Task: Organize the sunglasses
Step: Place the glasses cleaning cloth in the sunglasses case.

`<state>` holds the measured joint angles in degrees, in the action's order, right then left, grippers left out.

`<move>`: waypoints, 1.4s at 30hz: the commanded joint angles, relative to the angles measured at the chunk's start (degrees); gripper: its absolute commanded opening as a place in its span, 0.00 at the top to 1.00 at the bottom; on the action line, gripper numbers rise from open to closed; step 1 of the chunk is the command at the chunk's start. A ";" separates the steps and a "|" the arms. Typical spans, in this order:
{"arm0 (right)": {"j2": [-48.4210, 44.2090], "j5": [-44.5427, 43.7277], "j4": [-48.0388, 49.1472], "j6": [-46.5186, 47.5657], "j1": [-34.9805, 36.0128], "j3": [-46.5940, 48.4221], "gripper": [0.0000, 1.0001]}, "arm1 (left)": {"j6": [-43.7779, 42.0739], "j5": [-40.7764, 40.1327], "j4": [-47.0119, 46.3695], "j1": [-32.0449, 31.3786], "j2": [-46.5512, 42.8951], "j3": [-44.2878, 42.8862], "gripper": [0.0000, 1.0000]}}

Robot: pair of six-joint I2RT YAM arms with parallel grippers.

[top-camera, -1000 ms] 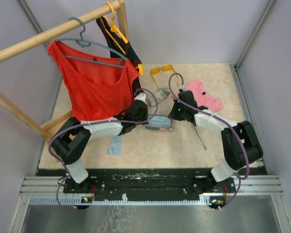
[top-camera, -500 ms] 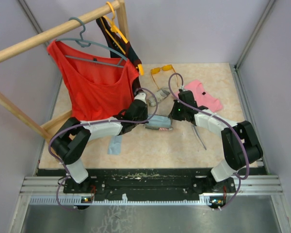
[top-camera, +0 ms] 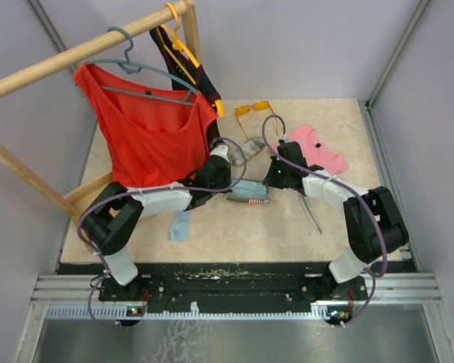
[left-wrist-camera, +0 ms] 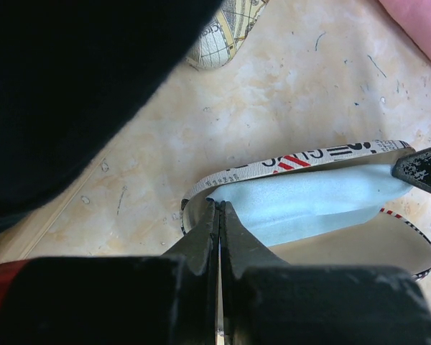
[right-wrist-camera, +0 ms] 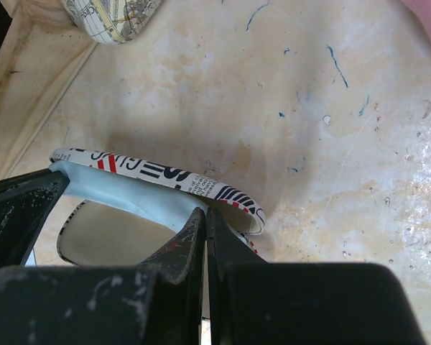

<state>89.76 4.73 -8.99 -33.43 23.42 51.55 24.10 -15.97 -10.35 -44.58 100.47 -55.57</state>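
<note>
The orange-lensed sunglasses lie at the back of the table, away from both arms. The slim greyish-lilac sunglasses lie beside my right forearm. Between the arms an open newsprint-patterned case holds a light-blue cloth. My left gripper is shut on the cloth's left end at the case's rim. My right gripper is shut on the cloth at its other end, just inside the printed rim. In the overhead view the left gripper and right gripper flank the case.
A shut map-patterned case lies just behind the open one. A pink cloth is at the back right, another light-blue cloth at the front left. A wooden rack with a red top on a hanger overhangs the left side.
</note>
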 commanded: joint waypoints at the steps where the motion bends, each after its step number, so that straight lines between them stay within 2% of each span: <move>1: 0.20 -0.57 2.19 0.76 -0.66 2.94 1.00 | -0.54 0.44 -1.81 0.42 0.70 -1.82 0.99; 12: 0.24 -0.50 2.35 0.77 -0.66 3.39 1.00 | -0.58 0.06 -1.81 0.42 0.41 -1.74 0.94; 23: -0.19 -0.27 2.29 0.84 -0.66 3.28 0.85 | -0.54 -0.75 -1.45 0.46 0.26 -1.65 0.83; 42: -3.59 -4.05 -0.02 3.30 -0.66 3.29 0.75 | -0.06 -3.36 -0.26 0.98 -1.88 -0.90 0.73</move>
<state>89.71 2.94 -9.82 -32.05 23.33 52.27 24.12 -17.98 -10.44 -44.03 100.49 -55.59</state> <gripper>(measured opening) 0.245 0.260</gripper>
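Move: The folded cleaning cloth is already down over the open sunglasses case, one end pinched in each hand. Its middle lies about 7 cm right and 2 cm back of the left hand, about 7 cm left and 2 cm back of the right, some 1 cm lower. The case's middle sits right under it. The newspaper-print case is about 7 cm left and 13 cm ahead of the right hand, the pink shirt some 20 cm right and 13 cm ahead. The cloth's two ends are let go almost together inside the case: the left fingers start to part first, the right a little after, each reaching about a quarter open. Both hands practically stay in place; only near the end does the left ease about 1 cm left and forward, and the right about half a centimetre to its right. ##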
